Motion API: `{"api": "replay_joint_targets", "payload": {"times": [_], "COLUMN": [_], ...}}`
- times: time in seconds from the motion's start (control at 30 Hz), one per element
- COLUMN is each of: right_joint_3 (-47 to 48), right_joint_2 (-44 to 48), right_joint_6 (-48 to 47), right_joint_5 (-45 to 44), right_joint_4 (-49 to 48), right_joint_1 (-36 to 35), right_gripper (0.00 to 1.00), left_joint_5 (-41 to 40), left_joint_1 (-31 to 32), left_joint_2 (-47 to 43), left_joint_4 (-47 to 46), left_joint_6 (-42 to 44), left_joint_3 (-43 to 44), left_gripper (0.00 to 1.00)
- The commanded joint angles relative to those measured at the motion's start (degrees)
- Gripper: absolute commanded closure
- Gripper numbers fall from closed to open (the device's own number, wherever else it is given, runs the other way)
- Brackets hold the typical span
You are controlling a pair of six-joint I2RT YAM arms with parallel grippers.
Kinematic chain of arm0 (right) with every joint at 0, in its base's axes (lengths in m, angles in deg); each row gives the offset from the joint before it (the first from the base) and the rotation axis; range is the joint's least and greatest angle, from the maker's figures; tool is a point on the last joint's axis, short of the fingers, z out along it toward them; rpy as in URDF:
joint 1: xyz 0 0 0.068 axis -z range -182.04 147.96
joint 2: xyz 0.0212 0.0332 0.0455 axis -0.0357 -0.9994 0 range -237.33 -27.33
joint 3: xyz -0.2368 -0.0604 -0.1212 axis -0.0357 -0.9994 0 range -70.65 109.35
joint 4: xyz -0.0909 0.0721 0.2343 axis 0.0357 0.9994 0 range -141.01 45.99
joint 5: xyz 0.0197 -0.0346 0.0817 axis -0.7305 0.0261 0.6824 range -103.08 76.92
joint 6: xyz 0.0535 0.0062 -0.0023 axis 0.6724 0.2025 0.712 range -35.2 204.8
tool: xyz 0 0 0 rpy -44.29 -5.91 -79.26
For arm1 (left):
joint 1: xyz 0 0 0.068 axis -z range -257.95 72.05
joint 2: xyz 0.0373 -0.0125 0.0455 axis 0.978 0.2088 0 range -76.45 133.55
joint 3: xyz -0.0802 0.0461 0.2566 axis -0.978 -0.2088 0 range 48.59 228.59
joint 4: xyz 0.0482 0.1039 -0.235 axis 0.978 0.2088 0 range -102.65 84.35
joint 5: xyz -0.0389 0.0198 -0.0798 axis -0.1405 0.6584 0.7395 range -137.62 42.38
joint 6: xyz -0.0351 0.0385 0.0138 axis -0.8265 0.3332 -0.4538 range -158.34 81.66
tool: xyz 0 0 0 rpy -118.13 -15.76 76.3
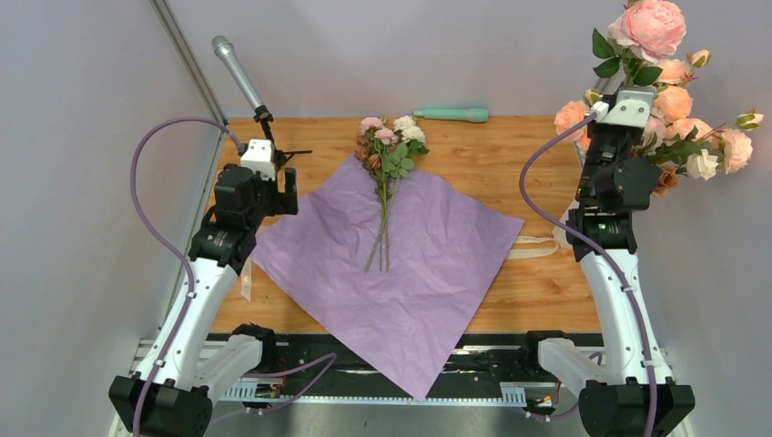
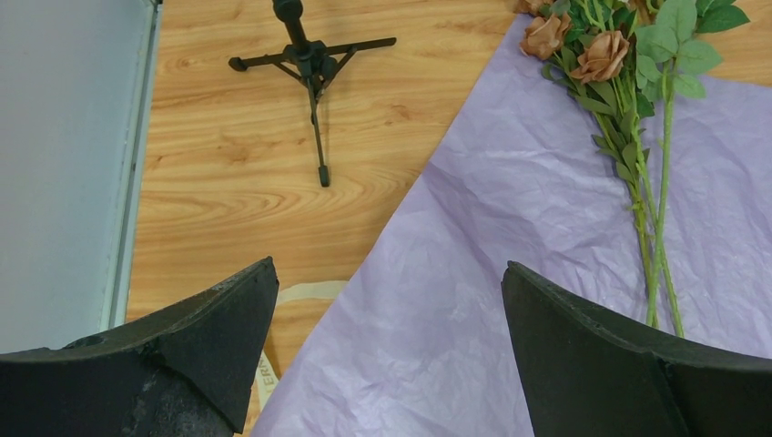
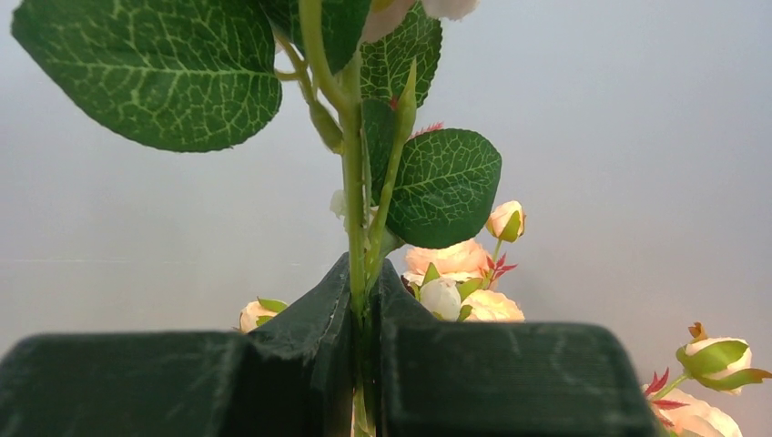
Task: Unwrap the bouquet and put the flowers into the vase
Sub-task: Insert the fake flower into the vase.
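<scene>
The bouquet is undone: its lilac paper lies spread flat on the table. The flowers, small pink, white and brown roses on thin green stems, lie on the paper's far corner. My left gripper hovers open over the paper's left edge, with nothing between its fingers. My right gripper is raised at the right, shut on the green stem of a pink rose standing above it. The vase is out of view.
A mint-green cylinder lies at the table's far edge. A microphone on a small tripod stands at the far left. Cream ribbon lies beside the paper. Peach-orange roses on leafy branches crowd the right side.
</scene>
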Motion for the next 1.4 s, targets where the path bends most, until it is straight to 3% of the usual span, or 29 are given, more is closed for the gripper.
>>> {"api": "replay_joint_targets", "payload": {"times": [0.0, 1.37], "right_joint_3": [-1.5, -12.2], "right_joint_2": [1.2, 2.2], "right_joint_6": [-1.3, 5.9], "right_joint_5": [0.2, -7.6], "right_joint_4": [-2.9, -3.4], "right_joint_1": [0.4, 5.3], "right_gripper": [1.00, 1.00], "left_joint_5": [-0.1, 0.4], "left_joint_1": [0.3, 0.4], "left_joint_2": [-1.1, -0.6], "left_joint_4": [-0.7, -1.3], "left_joint_6": [1.2, 1.7], "left_joint_3": [-0.2, -0.8], "left_gripper": [0.01, 0.00]}}
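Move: The right hand holds the pink flower upright by its stem; the vase's middle is about 38 cm below, 7 cm to the right and 5 cm back. The peach roses standing in the vase cluster about 5 cm ahead, 9 cm right and 12 cm below this hand. From the idle left hand the vase lies roughly 69 cm to the right, 4 cm back and 13 cm lower. The right hand, still pinching the stem, sinks about 7 cm, then also drifts 4 cm right towards the vase. ##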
